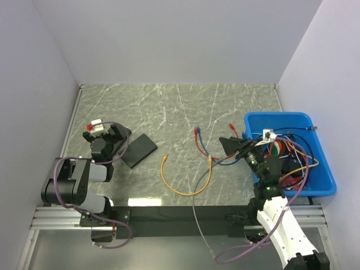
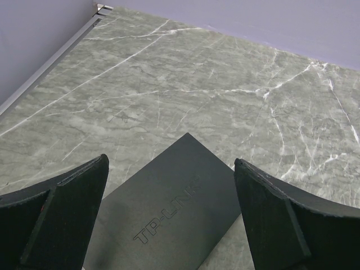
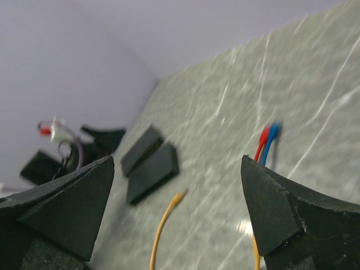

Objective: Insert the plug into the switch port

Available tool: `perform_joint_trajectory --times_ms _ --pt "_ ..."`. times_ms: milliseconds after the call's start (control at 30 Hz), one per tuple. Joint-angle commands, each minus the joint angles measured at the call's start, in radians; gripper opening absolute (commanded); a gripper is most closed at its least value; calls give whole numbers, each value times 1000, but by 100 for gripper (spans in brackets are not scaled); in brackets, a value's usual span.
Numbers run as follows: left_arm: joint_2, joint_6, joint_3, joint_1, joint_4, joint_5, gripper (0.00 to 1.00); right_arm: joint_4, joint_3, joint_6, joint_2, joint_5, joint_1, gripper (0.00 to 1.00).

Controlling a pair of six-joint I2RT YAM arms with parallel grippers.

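Observation:
A black TP-LINK switch (image 1: 139,150) lies flat on the marble table at the left; it fills the bottom middle of the left wrist view (image 2: 169,214). My left gripper (image 1: 119,140) is open and empty, just left of and above the switch. An orange cable (image 1: 187,179) lies in a loop in the middle, with a plug at each end (image 1: 165,158). My right gripper (image 1: 232,147) is open and empty, right of the orange cable. The blurred right wrist view shows the switch (image 3: 151,165) and the orange plug (image 3: 179,196) ahead of it.
A red cable (image 1: 198,139) and a blue cable (image 1: 216,160) lie beside the orange one, also showing in the right wrist view (image 3: 268,139). A blue bin (image 1: 315,152) with several cables stands at the right. White walls close in the table on three sides.

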Motion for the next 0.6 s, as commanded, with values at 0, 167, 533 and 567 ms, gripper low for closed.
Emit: perform_joint_trajectory --times_ms 0,167,533,567 --pt "-7 -12 12 4 33 -11 99 7 2 52 -44 -171 12 100" --pt "-7 -11 13 4 30 -9 99 -464 226 -150 -9 -20 95 100" --pt "-323 -107 133 -10 -485 -46 99 -634 282 -112 -72 402 535 100" --pt "-361 -153 125 -18 -498 -55 99 -647 296 -118 -18 435 556 100"
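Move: Roughly 26 cm to the right hand's left, level with it fore and aft and some 22 cm below, lies the orange cable's left plug. The cable's right plug is only about 4 cm to its left, equally low; the red and blue plugs lie 14 cm ahead and 10 cm left. From the left hand, the switch is about 3 cm right, 2 cm back and 10 cm below, the black box 13 cm right and 7 cm back, the left plug 27 cm right and 10 cm back. Sweeping left and back about 9 cm in all, the right hand travels high above the table towards the orange cable's left plug, dipping briefly and then regaining its height. It swings some 10 degrees counter-clockwise while tipping down and lowering its left side, fingers wide open and empty. The left hand, still at first, then lifts about 4 cm away from the switch, also open. ##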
